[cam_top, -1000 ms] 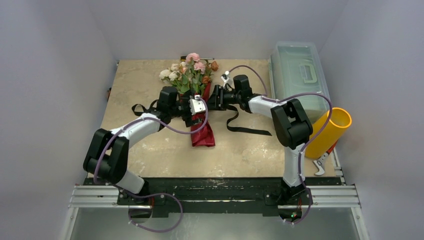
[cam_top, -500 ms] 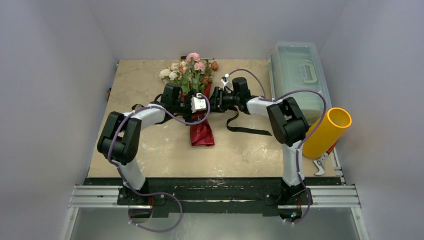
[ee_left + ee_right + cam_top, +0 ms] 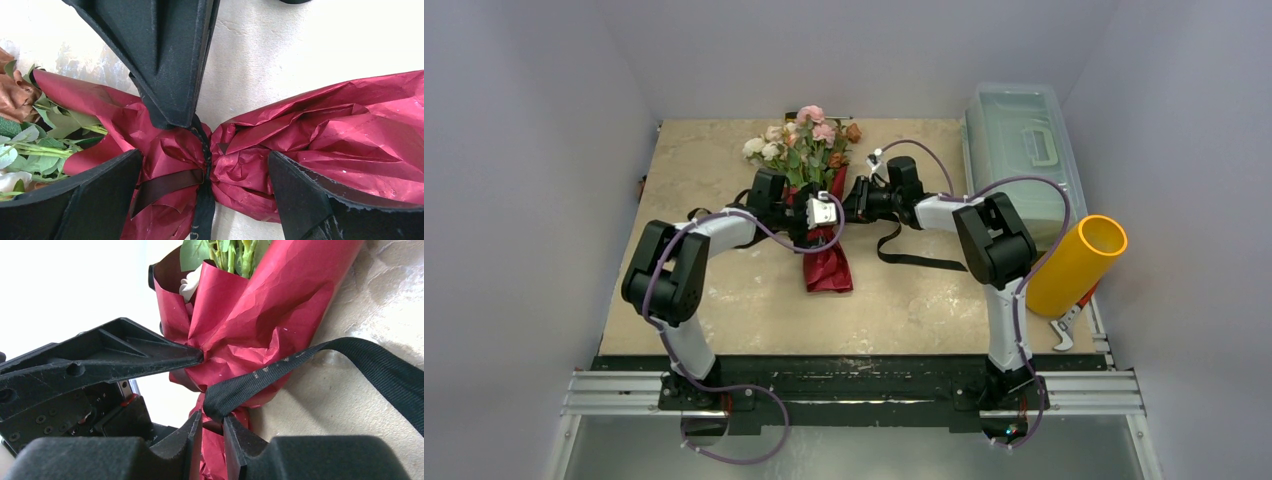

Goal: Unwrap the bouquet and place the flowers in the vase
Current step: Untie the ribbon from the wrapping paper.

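The bouquet (image 3: 824,250) lies mid-table, its maroon paper (image 3: 320,130) pinched at a waist by the black ribbon (image 3: 204,200). The flowers (image 3: 802,140) point to the far side, and their leaves (image 3: 30,140) show at the paper's mouth. My left gripper (image 3: 205,192) is open, one finger on each side of the tied waist. My right gripper (image 3: 213,432) comes in from the right, and its narrow jaws pinch a fold of the ribbon (image 3: 260,377) at their tips. The yellow vase (image 3: 1076,264) lies tilted at the right edge.
A clear plastic box with a handle (image 3: 1024,150) stands at the back right. Loose ribbon tails trail over the table to the right (image 3: 914,258) and left (image 3: 709,215) of the bouquet. A red-handled tool (image 3: 1064,330) lies below the vase.
The right jaws have narrowed onto the ribbon fold. The left arm drew its elbow in and its open gripper settled over the bouquet's waist. The bouquet has hardly moved.
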Action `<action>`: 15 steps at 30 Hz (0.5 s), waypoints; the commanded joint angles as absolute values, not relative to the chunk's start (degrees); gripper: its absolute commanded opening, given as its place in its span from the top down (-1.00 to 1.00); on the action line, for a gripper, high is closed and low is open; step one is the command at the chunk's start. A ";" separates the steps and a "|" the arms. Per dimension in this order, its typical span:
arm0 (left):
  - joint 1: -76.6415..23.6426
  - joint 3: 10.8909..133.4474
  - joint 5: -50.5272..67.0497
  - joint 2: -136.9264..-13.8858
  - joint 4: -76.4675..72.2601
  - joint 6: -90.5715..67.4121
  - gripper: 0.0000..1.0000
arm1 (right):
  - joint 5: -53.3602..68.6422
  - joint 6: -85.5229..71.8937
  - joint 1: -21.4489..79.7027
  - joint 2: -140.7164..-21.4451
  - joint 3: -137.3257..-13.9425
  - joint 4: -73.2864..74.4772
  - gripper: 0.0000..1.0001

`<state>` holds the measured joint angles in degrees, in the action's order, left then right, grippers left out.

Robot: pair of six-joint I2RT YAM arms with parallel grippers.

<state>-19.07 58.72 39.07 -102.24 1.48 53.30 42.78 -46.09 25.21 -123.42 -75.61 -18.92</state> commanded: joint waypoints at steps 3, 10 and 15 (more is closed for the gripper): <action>-18.55 57.28 39.71 -103.77 4.25 57.23 -0.99 | 42.35 -46.12 25.01 -124.31 -78.47 -22.00 0.72; -17.58 57.35 38.26 -105.30 4.50 58.30 -0.98 | 44.46 -47.46 24.26 -120.83 -77.33 -25.08 1.00; -17.23 57.53 38.16 -106.39 6.83 60.77 -0.98 | 45.69 -47.92 24.08 -117.56 -76.24 -26.45 1.00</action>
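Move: The ribbon loop lies right at the right fingertips, in the half-open gap. From that hand the knot is about 3 cm back, 3 cm left and 2 cm lower, the flowers 12 cm ahead and 10 cm left, and the ribbon tail 9 cm back and 12 cm right. The wide-open left hand straddles the wrapper; the knot lies some 2 cm to its right and 2 cm lower, level with it. Right fingers shut on the ribbon loop and rise about 1 cm; the wide-open left hand sinks 1 cm. ##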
